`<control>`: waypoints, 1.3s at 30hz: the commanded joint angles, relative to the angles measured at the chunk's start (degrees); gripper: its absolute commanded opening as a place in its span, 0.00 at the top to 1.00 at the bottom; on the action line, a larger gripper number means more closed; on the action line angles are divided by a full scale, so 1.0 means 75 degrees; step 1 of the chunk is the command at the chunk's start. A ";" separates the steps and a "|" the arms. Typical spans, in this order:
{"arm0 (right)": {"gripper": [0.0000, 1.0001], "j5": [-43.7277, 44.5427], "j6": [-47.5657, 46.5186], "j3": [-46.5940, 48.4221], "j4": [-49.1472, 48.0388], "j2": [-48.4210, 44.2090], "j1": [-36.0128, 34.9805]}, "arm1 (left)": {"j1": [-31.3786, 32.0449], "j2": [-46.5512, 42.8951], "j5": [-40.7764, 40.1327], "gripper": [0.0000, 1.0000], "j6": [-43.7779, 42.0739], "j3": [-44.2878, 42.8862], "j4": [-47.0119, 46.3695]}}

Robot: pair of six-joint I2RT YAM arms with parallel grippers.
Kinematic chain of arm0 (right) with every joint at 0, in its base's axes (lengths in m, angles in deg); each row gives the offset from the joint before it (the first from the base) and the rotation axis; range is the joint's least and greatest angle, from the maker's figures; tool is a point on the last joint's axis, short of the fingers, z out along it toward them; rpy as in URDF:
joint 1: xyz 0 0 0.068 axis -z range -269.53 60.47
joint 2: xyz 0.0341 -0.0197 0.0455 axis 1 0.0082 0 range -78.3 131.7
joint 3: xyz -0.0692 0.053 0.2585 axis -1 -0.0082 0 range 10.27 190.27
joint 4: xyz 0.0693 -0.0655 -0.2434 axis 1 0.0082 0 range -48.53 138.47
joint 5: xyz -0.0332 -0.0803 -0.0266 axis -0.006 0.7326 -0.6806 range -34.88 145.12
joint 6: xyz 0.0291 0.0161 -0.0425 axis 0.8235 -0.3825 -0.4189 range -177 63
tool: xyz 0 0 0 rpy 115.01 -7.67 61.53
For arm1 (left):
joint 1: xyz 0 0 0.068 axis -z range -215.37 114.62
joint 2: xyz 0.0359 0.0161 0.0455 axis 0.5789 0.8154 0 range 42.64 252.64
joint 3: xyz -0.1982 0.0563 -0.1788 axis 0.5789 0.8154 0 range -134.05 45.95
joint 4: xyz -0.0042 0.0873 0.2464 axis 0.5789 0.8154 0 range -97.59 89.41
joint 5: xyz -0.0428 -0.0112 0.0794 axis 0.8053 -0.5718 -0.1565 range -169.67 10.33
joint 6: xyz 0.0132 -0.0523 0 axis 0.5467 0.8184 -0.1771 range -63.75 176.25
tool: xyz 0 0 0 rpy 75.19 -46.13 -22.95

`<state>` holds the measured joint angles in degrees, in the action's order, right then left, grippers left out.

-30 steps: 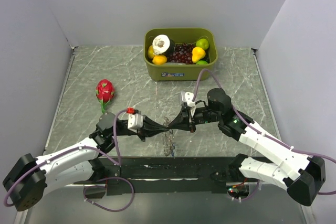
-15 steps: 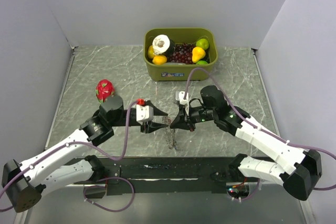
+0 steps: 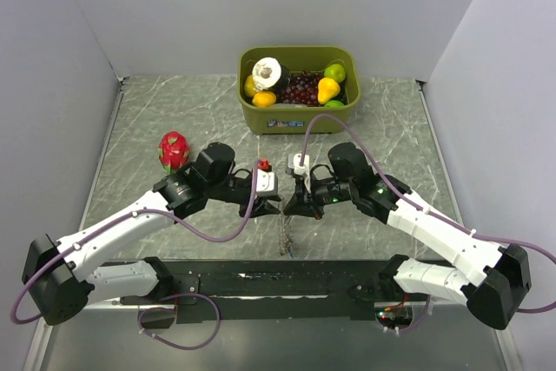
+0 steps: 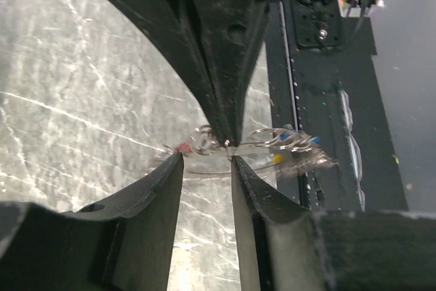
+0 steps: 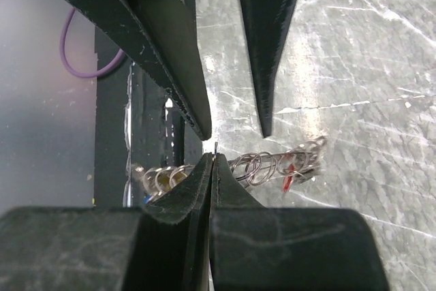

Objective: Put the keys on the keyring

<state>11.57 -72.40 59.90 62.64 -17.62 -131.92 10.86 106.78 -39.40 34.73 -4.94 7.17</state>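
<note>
My right gripper [image 3: 287, 208] is shut on the keyring [image 3: 283, 234], a thin wire loop hanging below it over the table's near middle. In the right wrist view my right gripper [image 5: 212, 158] pinches the keyring's wire, with small rings [image 5: 259, 165] and a red key [image 5: 287, 172] strung on it. My left gripper [image 3: 275, 206] faces it tip to tip and stands open. In the left wrist view the left gripper's fingertips [image 4: 178, 160] straddle the keyring [image 4: 204, 172]. The keys [image 4: 310, 142] with blue and yellow heads cluster to the right.
A green bin [image 3: 300, 117] of fruit stands at the back centre. A dragon fruit [image 3: 173, 149] lies at the left, close behind the left arm. A black strip [image 3: 287, 280] runs along the near edge between the arm bases. Grey walls close in both sides.
The left gripper, shut a second ago, has opened. The left arm has swung forward and right, and the right gripper has turned and sunk slightly with the keyring.
</note>
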 commanded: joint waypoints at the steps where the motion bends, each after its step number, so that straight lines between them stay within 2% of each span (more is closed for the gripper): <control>1: 1.00 -0.0041 -0.0056 0.0438 -0.0338 -0.0146 0.0004 | 0.0011 0.0026 0.0501 0.61 -0.0272 -0.0328 0.0164; 12: 1.00 -0.0100 -0.0021 0.0403 -0.0408 -0.0123 0.0004 | 0.0011 0.0260 0.0864 0.63 -0.0108 -0.0152 -0.0128; 21: 1.00 -0.0135 -0.0033 0.0403 -0.0408 -0.0169 0.0004 | 0.0069 0.0507 0.0958 0.73 -0.0072 -0.0093 -0.0410; 27: 1.00 -0.0170 -0.0033 0.0414 -0.0397 -0.0134 -0.0008 | 0.0093 0.0589 0.0994 0.99 -0.0119 -0.0081 -0.0445; 31: 1.00 -0.0124 0.0014 0.0391 -0.0467 -0.0157 -0.0008 | 0.0093 0.0577 0.0994 0.99 -0.0061 0.0058 -0.0597; 34: 0.90 0.0087 0.0108 0.0263 -0.0630 -0.0391 0.0004 | 0.0093 0.0355 0.0853 0.99 0.0207 0.0432 -0.1250; 35: 0.82 0.0123 0.0131 0.0216 -0.0701 -0.0462 0.0015 | 0.0093 0.0285 0.0818 0.99 0.0290 0.0550 -0.1439; 39: 0.63 0.0135 0.0295 -0.0031 -0.1087 -0.0895 0.0132 | 0.0093 -0.0196 0.0585 0.99 0.0863 0.1182 -0.2564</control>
<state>12.71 -71.40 59.68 61.37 -19.60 -131.79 11.23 109.05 -34.74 37.13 1.03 -1.66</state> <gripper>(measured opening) 0.314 0.023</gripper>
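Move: Just below and slightly to the right of the left hand's half-open fingers hangs the keyring, pinched at its top by the shut right hand. Its middle is about 6 cm below the left hand, 1 cm back and 1 cm to the right, and some 5 cm straight below the right hand's fingertips. On it, from the left hand, the red tag is about 2 cm ahead and the blue tag about 5 cm back, both level with the ring sideways and some 6 cm down. Easing back about 1 cm, then down some 2 cm and 1 cm to its right, the left hand brings its half-open fingers around the top of the hanging keyring and shuts them on it, next to the right fingertips. The right hand stays in place with its pinch until the left has closed, then opens its fingers about a quarter and lets go. ##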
